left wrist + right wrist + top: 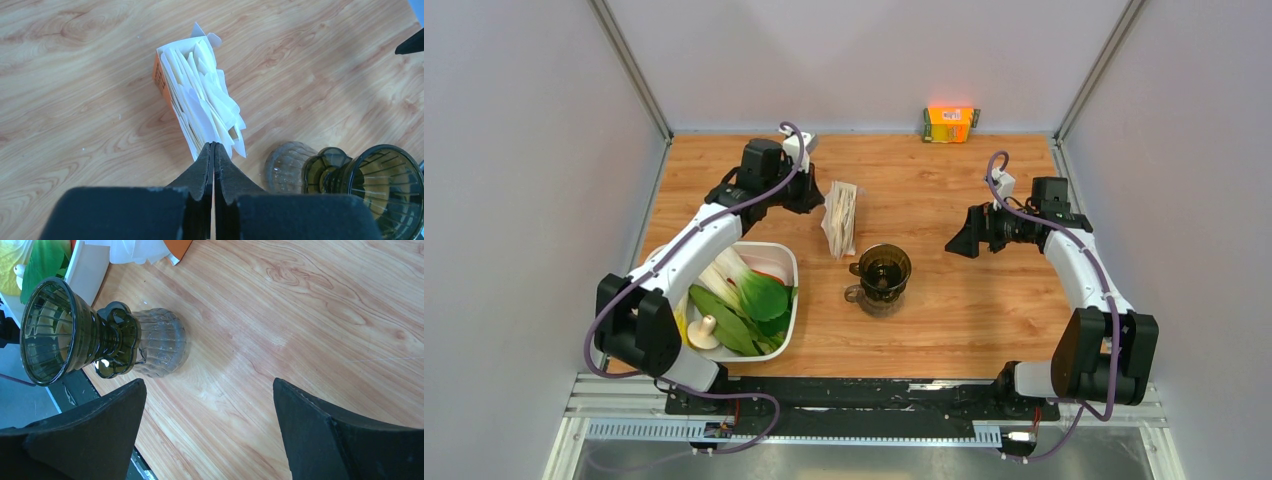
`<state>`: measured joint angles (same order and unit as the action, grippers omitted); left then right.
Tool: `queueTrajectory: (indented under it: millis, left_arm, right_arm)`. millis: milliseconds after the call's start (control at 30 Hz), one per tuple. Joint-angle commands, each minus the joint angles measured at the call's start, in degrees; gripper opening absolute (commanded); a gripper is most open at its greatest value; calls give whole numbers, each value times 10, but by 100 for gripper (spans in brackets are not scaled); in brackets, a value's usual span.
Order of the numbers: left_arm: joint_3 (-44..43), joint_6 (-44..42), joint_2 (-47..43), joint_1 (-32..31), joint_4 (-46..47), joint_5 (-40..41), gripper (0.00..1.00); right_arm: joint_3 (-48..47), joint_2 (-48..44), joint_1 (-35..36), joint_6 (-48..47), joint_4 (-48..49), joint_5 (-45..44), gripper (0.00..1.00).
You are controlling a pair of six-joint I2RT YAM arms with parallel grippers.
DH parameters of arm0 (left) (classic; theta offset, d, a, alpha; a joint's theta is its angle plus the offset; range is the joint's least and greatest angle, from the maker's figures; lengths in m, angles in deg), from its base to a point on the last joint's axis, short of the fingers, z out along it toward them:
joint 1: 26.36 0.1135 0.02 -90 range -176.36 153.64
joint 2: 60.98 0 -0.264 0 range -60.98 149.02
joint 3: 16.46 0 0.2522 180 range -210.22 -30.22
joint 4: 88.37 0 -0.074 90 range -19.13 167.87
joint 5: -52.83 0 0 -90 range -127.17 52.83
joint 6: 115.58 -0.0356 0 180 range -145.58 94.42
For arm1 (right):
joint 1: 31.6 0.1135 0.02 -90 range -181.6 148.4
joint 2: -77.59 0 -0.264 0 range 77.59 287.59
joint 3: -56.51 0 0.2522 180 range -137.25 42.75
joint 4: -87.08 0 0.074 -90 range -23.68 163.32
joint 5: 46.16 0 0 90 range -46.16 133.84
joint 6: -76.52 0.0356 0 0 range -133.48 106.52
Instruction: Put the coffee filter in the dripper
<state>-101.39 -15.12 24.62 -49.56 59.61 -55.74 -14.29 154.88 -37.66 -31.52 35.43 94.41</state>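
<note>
A clear-wrapped packet of filters stands on the wooden table, white sheets fanning out of its open top. My left gripper is shut, its fingertips pinched together on the near edge of a white coffee filter sticking out of that packet. The dripper, a dark see-through cup, sits on top of a clear glass jug just right of the packet, and also shows in the left wrist view. My right gripper hangs open over bare wood to the right of the dripper.
A white tray of leafy greens and a mushroom sits at the front left, close to the left arm. An orange box stands against the back wall. Grey walls enclose the table on three sides.
</note>
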Motion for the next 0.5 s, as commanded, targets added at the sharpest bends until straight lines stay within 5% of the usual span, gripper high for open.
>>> queueTrajectory:
  millis: [0, 467]
  left_arm:
    - [-27, -19, -35, 3, -32, -10, 0]
    - [-123, -132, -86, 6, -171, -54, 0]
  right_arm:
    - [-6, 0, 2, 5, 18, 18, 100]
    - [-70, 7, 2, -52, -11, 49, 100]
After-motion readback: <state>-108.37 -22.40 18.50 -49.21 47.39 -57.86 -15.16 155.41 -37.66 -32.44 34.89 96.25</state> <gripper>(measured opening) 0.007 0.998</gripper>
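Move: The dripper, where the left hand's coffee filter is to go, lies about 12 cm back and 11 cm to the right, some 7 cm lower; the glass server stands right under it. The filter pack is roughly 5 cm ahead and 3 cm right, about 12 cm down. From the right hand the dripper is about 5 cm back and 15 cm left, slightly lower. Fingers still shut on the filter, the left hand rises about 5 cm and draws back 3, slightly left. ##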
